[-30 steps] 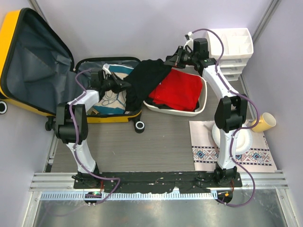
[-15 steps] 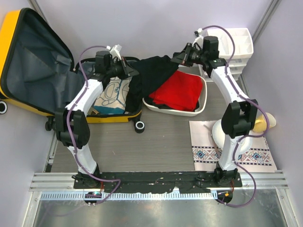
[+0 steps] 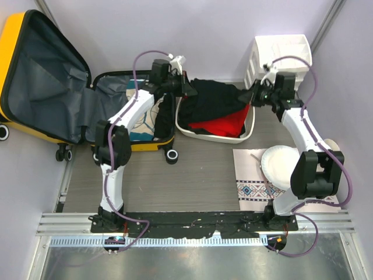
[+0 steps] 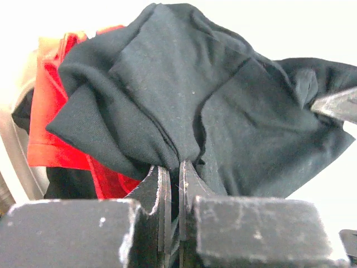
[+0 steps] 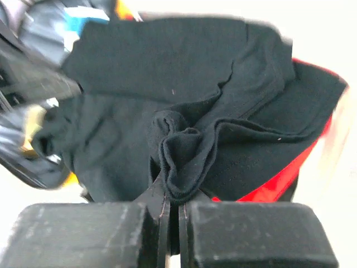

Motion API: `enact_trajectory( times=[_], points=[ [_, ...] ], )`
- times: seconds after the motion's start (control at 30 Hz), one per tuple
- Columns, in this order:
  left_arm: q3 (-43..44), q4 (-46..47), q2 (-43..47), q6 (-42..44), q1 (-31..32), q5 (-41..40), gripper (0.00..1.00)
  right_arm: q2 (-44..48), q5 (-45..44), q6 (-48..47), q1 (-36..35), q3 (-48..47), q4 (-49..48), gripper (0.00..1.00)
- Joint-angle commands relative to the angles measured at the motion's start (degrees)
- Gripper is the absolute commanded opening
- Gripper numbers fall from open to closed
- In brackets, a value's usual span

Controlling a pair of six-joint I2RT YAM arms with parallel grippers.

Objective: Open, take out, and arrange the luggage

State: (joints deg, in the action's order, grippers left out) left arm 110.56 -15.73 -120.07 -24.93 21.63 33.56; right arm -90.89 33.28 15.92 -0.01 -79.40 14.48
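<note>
The yellow luggage (image 3: pixel 17 44) lies open at the far left, its grey-lined lid up and a patterned cloth (image 3: pixel 143 116) left in its lower half. A black garment (image 3: pixel 218 100) hangs over the white basin (image 3: pixel 247 131), on top of a red garment (image 3: pixel 230 123). My left gripper (image 3: pixel 187 90) is shut on the black garment's left edge (image 4: pixel 167 111). My right gripper (image 3: pixel 252 96) is shut on a bunched fold of the same garment (image 5: pixel 184 151) at its right edge. Red cloth (image 4: pixel 47 123) shows below the black one.
A white drawer organizer (image 3: pixel 280 55) stands at the back right, just behind the right wrist. A white plate (image 3: pixel 282 166) rests on a patterned mat (image 3: pixel 256 189) at the right front. The luggage's wheel (image 3: pixel 172 155) sits beside the basin.
Both arms have carried the black garment rightward, out of the luggage and over the basin. The left gripper crossed the luggage rim; the right gripper swung right and lower toward the drawers.
</note>
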Motion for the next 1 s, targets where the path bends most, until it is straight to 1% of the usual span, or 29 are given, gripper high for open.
enact_trajectory(
  times=[0.0,0.03,0.1,0.13,0.17,0.2,0.23,0.27,0.33,0.37,0.4,0.43,0.47,0.5,0.57,0.6,0.67,0.73,0.83,0.97],
  points=[
    [4.83,-2.81,-7.0,2.68,0.6,-3.94,0.02,0.28,-6.36,-8.62,-0.69,10.47,-3.75,0.01],
    [5.27,-3.51,-7.71,4.08,0.87,-4.29,0.02,-0.33,-6.82,-9.32,-0.78,12.66,-4.54,0.01],
    [7.29,-6.23,-9.21,6.28,1.66,-4.91,0.03,-2.17,-6.91,-11.17,-0.69,13.04,-3.94,0.01],
    [7.91,-6.94,-9.3,6.56,1.58,-4.56,0.06,-2.36,-6.56,-11.7,-0.69,12.86,-2.19,0.01],
    [9.39,-8.08,-9.22,6.99,1.58,-4.47,0.16,-2.36,-6.38,-12.57,-0.69,12.78,-1.65,0.01],
    [9.84,-10.09,-8.95,8.83,1.58,-4.64,0.22,-2.01,-6.38,-13.1,-0.69,12.77,-1.3,0.01],
    [10.19,-11.33,-7.65,9.8,1.58,-4.91,0.33,-1.49,-6.47,-13.55,-0.78,12.86,-1.12,0.01],
    [10.89,-12.65,-6.94,10.59,1.4,-5.08,0.52,-1.22,-6.47,-13.81,-0.78,12.6,-0.69,0.01],
    [10.82,-16.69,-3.18,11.57,0.09,-4.48,0.64,-1.48,-6.38,-14.17,-0.69,9.71,2.46,0.23],
    [8.81,-17.49,-1.06,11.31,-0.44,-3.95,0.72,-1.57,-6.38,-14.08,-0.69,8.31,3.79,0.33],
    [6.7,-17.24,1.13,11.22,-2.45,-2.55,0.75,-1.48,-6.56,-13.82,-0.78,5.59,5.8,0.49],
    [4.42,-16.71,3.24,10.96,-3.6,-0.19,0.78,-1.31,-6.73,-13.55,-0.69,4.52,6.34,0.56],
    [-0.3,-16.36,7.88,10.78,-4.83,0.27,0.79,-0.87,-7.08,-13.29,-0.69,3.56,6.7,0.65],
    [-2.52,-16.18,9.66,10.6,-7.36,0.28,0.8,-0.6,-7.09,-13.03,-0.78,1.89,7.05,0.69],
    [-7.26,-17.66,13.53,12.09,-9.57,0.19,0.81,-0.51,-7.35,-12.06,-0.78,0.39,7.58,0.74],
    [-8.34,-20.2,14.42,13.05,-11.15,-0.16,0.81,-0.6,-7.61,-11.62,-0.78,-1.1,7.67,0.77],
    [-11.24,-22.76,15.65,16.29,-11.87,-2.7,0.81,-0.86,-8.14,-10.39,-0.78,-2.6,7.67,0.8],
    [-15.09,-23.74,17.32,17.8,-12.05,-2.63,0.81,-1.74,-8.14,-9.51,-0.78,-4.88,7.67,0.8],
    [-20.89,-19.09,19.0,16.41,-11.61,-3.24,0.81,-3.23,-7.0,-7.49,-1.04,-7.61,6.53,0.8],
    [-22.32,-17.5,16.46,13.24,-11.26,-3.85,0.81,-5.78,-6.12,-5.38,-2.53,-11.13,6.09,0.8]
  ],
)
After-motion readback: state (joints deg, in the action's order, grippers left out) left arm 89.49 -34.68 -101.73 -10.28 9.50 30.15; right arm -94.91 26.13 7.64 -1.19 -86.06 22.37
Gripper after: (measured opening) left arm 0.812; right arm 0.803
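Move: Right and about 14 cm from the left hand, 8 cm back and some 17 cm below, is the middle of the white tub with red cloth in it; both hands already hold the black garment stretched over the tub. The dark cloth still in the suitcase is about 11 cm left and 9 cm back of the left hand. From the right hand the tub's middle is 12 cm left, 5 cm back and 19 cm down, the white drawers 15 cm right and 16 cm ahead. Lowering the black garment into the tub between them, the left hand sinks about 10 cm and the right about 14 cm, drifting slightly back; the left fingers open first, then the right, letting go. The right hand then rises almost straight back up, while the left lifts and swings some 15 cm left and back over the suitcase's right side, sinking again with fingers open. ##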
